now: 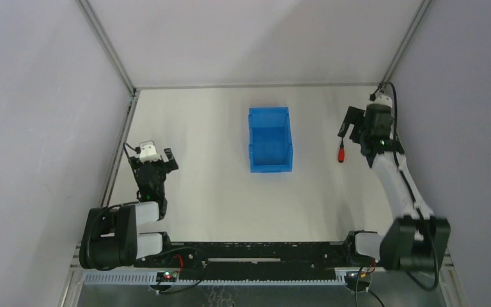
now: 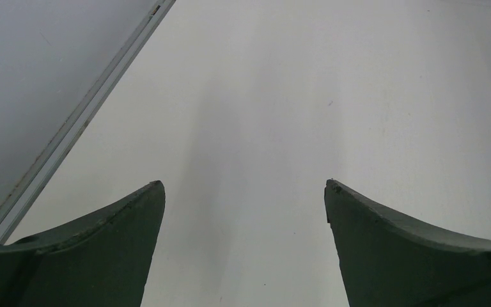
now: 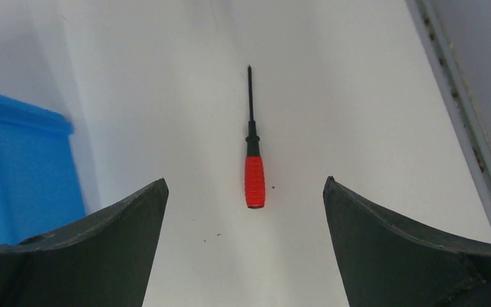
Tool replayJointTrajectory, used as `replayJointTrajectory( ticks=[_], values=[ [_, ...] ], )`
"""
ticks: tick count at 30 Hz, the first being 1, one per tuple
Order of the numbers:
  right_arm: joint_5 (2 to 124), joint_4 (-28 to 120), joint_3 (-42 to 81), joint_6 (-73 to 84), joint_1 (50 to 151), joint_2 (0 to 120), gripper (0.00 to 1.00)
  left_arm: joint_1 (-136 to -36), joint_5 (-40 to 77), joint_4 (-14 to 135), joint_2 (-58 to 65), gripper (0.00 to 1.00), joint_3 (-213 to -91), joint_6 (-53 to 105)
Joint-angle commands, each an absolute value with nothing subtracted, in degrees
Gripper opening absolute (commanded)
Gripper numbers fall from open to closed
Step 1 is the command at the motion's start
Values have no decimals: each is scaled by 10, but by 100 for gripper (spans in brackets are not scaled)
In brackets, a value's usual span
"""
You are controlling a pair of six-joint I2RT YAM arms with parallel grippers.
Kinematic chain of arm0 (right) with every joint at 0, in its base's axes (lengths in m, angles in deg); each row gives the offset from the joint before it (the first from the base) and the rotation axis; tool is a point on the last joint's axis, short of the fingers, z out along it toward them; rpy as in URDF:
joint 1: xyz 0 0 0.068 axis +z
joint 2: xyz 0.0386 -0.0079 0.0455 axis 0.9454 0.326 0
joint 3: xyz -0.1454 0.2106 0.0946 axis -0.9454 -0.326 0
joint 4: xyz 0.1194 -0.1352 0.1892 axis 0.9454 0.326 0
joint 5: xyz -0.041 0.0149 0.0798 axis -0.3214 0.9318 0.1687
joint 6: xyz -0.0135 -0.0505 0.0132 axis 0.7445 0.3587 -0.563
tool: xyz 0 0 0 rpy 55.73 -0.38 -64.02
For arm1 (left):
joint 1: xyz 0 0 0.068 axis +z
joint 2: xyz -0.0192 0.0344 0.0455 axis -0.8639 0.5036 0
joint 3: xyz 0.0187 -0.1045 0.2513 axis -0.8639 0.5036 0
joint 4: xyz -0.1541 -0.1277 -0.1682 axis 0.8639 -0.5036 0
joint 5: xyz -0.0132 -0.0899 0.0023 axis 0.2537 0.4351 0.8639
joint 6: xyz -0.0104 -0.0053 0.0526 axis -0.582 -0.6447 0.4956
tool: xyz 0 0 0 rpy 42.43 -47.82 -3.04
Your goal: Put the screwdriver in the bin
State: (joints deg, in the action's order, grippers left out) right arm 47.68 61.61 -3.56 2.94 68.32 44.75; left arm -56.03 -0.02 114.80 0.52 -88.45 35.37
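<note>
The screwdriver (image 1: pixel 341 154), with a red handle and a thin dark shaft, lies flat on the white table right of the bin (image 1: pixel 270 144). The bin is bright blue, and nothing shows inside it. My right gripper (image 1: pixel 357 131) hovers over the screwdriver, open. In the right wrist view the screwdriver (image 3: pixel 254 182) lies lengthwise, centred just ahead of the right gripper (image 3: pixel 245 180). Its handle end is nearest and nothing touches it. The bin (image 3: pixel 19 173) shows at the left edge there. My left gripper (image 1: pixel 160 160) (image 2: pixel 244 183) is open over bare table at the left.
A metal frame rail (image 1: pixel 120 137) runs along the table's left side and shows in the left wrist view (image 2: pixel 70 131). Another rail (image 3: pixel 460 109) borders the right side, close to the screwdriver. Grey enclosure walls stand on three sides.
</note>
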Motion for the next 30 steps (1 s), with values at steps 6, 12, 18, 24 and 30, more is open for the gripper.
replayJointTrajectory(
  ticks=[6,12,18,24,30],
  values=[
    [486,774,124,41,677,723,93,-561,1,1187,-1,100,-908,357],
    [487,776,176,36,674,847,81,-562,1,1187,-1,100,-908,357],
    [482,774,181,29,668,897,45,-562,1,1187,-1,100,-907,357],
    [482,798,192,36,667,855,13,-562,1,1187,-1,100,-908,357],
    [497,870,238,43,668,760,7,-561,1,1187,-1,100,-907,357]
  ],
)
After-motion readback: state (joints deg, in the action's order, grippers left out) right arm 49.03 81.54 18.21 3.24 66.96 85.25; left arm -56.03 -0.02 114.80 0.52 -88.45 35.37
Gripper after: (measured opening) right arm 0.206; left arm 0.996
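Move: The screwdriver lies shaft outward below the open right hand: its middle is about 7 cm ahead, in line sideways and some 18 cm down, its red handle nearest the robot. The blue bin stands about 28 cm to that hand's left, some 6 cm farther out and 15 cm lower. From the idle left hand, the screwdriver lies roughly 73 cm right, 9 cm ahead and 9 cm down. The right hand sinks about 18 cm, tipping down some 40 degrees, pinches the screwdriver's red handle, then rises slightly. ##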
